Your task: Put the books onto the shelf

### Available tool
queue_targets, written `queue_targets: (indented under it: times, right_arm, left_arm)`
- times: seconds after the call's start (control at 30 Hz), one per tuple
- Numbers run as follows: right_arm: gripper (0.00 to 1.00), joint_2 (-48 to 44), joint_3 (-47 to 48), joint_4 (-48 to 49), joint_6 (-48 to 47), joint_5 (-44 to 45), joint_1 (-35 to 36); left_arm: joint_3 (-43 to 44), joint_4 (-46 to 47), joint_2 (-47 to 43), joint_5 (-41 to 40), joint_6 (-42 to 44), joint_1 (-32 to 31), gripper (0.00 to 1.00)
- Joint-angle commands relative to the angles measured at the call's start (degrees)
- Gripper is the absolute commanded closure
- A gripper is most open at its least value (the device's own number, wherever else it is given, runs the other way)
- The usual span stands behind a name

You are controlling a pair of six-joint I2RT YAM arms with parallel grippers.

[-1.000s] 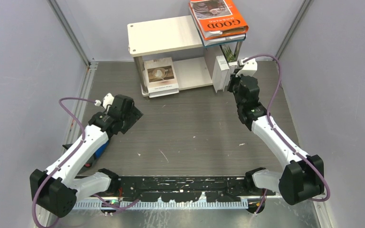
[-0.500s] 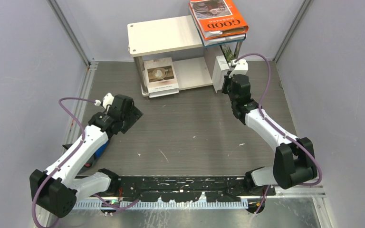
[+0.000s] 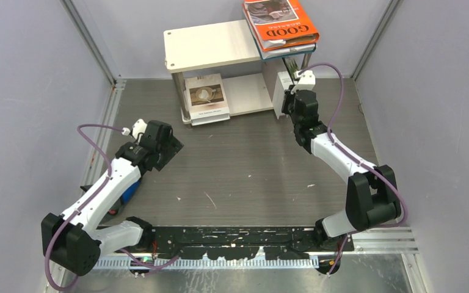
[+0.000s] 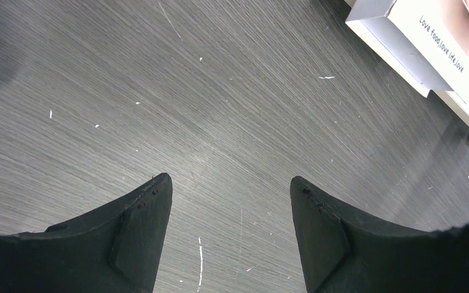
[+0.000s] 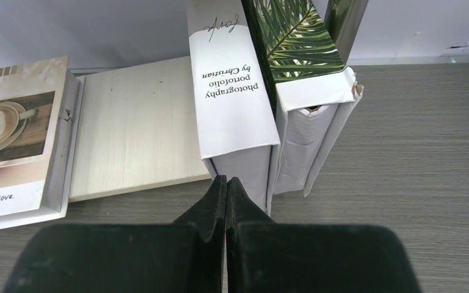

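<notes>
The shelf (image 3: pixel 210 46) stands at the table's back. An orange "GOOD" book (image 3: pixel 281 21) lies on the right end of its top board, over another book's teal edge (image 3: pixel 288 52). A beige cup-photo book (image 3: pixel 206 97) lies flat on the lower board (image 5: pixel 134 128), overhanging the front. Two books stand upright at that board's right end: a plain white one (image 5: pixel 232 97) and a palm-leaf one (image 5: pixel 302 61). My right gripper (image 5: pixel 226 181) is shut and empty, its tips at the white book's near side, high up. My left gripper (image 4: pixel 231 183) hangs open over bare tabletop.
A small blue object (image 3: pixel 128 192) lies beside my left arm near the left wall. One silver shelf leg (image 5: pixel 345 18) rises just behind the palm-leaf book. Grey walls close in the table on three sides.
My right arm has reached forward and left, bringing its shut gripper up to the upper part of the standing books. The left arm has hardly moved.
</notes>
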Motion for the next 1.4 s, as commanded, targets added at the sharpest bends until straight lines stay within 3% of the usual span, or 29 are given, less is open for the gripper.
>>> queue_targets:
  times: [0.0, 0.57, 0.87, 1.07, 1.23, 1.37]
  right_arm:
    - [0.99, 1.0, 3.4, 4.8, -0.2, -0.1, -0.2]
    - [0.99, 3.9, 6.1, 6.4, -0.7, -0.6, -0.9]
    - [0.97, -0.1, 3.7, 3.9, 0.1, 0.0, -0.9]
    - [0.79, -7.7, -1.1, -2.7, 0.7, 2.7, -0.9]
    - [0.54, -13.8, -4.4, -9.9, 2.9, 7.2, -0.9]
    - [0.26, -14.4, -3.4, -18.0, 8.1, 16.5, -1.9]
  left_arm:
    - [1.4, 2.4, 0.2, -0.8, 0.6, 0.6, 0.29]
    - [1.4, 2.9, 1.2, -0.2, 1.3, 1.6, 0.29]
    - [1.3, 2.8, 0.8, 0.6, 1.5, 2.1, 0.29]
    - [0.8, 3.6, -0.4, -0.5, 5.1, 2.0, 0.28]
    - [1.8, 9.4, -2.3, -3.3, 14.2, 2.2, 0.26]
    - [5.0, 14.7, -1.6, -7.1, 22.2, 2.9, 0.25]
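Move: The white photography book stands spine-up at the right end of the lower shelf. Its near end is at the right hand's closed fingertips; its middle lies about 14 cm ahead, straight in line and some 7 cm below. The palm-leaf book stands beside it, about 14 cm ahead and 5 cm right of the hand; the coffee book lies about 9 cm ahead, 28 cm left, lower down. From the left hand the photography book is roughly 30 cm ahead and 37 cm right, about level in height. Against the near end of the photography book the right hand keeps its shut fingertips and pushes it about 2 cm forward, deeper into the shelf, then pauses. It then backs off about 7 cm towards the base, swinging some 4 cm right and rising slightly as the fingers open well over halfway. Late on, the empty left hand lifts and eases forward a couple of centimetres. ##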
